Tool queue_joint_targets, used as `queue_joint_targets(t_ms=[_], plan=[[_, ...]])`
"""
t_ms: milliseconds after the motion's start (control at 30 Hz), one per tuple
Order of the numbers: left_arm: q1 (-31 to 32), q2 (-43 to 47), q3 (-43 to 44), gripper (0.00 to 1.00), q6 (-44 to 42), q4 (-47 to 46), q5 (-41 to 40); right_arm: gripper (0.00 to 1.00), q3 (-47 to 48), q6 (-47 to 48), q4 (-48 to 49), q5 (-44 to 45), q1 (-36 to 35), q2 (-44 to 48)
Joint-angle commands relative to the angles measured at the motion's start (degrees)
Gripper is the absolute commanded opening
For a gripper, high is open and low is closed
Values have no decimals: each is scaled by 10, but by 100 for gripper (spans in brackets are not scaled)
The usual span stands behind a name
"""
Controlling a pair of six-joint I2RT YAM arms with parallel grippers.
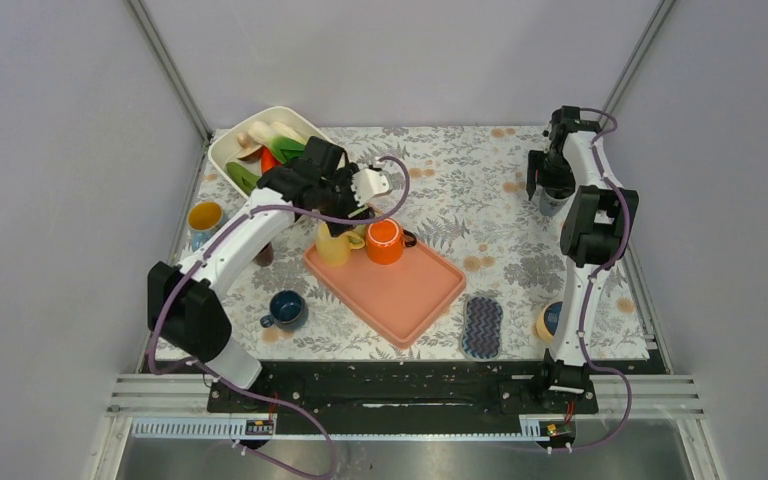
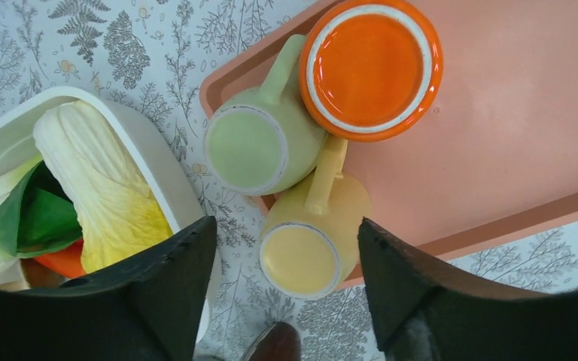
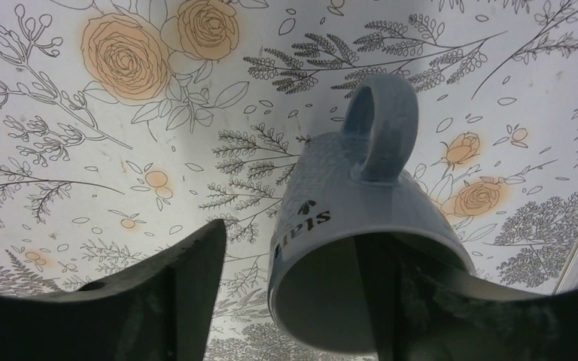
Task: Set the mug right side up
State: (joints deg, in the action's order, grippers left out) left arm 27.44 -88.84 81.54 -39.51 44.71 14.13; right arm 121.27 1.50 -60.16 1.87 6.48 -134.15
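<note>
Three mugs stand upside down at the far corner of the salmon tray, bases up: a yellow one, a green one and an orange one. My left gripper is open and hovers right above the yellow mug, touching nothing. At the back right, my right gripper is open at a grey-blue mug whose mouth faces the wrist camera. One finger reaches inside that mug and the other stands apart from its outer wall. The mug also shows in the top view.
A white dish of toy vegetables sits at the back left, close to my left gripper. A mug with a yellow inside, a dark blue mug and a brown object are at the left. A striped sponge lies near the front.
</note>
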Motion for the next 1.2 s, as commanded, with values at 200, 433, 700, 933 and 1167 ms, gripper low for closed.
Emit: queue_joint_targets(t_ms=[200,433,700,933,1167], plan=[[19,-145,153,62,-114,155,-49,83,-36,20,-2,-13,-2,156],[25,-142,110,55,-113,157,-26,84,-116,12,50,-38,-2,252],[25,-156,85,56,-138,178,-22,87,-155,-4,67,-54,-3,305],[29,-129,58,56,-182,217,19,88,-173,-5,75,-64,-7,352],[53,-94,-18,59,-219,108,-65,88,-193,-2,94,-71,-22,384]])
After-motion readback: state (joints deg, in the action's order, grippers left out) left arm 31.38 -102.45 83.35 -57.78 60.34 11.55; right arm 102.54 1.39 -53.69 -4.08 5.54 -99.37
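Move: Just about level with the left hand, some 5 cm to its left and 14 cm below, stands the upside-down yellow mug, its handle pointing right. The green mug is about 8 cm ahead and 1 cm right of that hand, the orange mug 8 cm right and level fore-and-aft, both equally low. The right hand's fingers are already parted at the rim of the upright grey mug, whose middle is about 3 cm right and 1 cm below; the yellow mug lies 58 cm left and 13 cm back from it. Sinking about 9 cm towards the yellow mug's handle side, the left hand first eases forward, then draws back to end some 4 cm nearer its base, tipping its fingers more steeply down, turning clockwise and part-closing them either side of the handle without gripping. The right hand opens wider, comes free of the grey mug and climbs some 17 cm, pulling back about 5 cm and drifting left. ##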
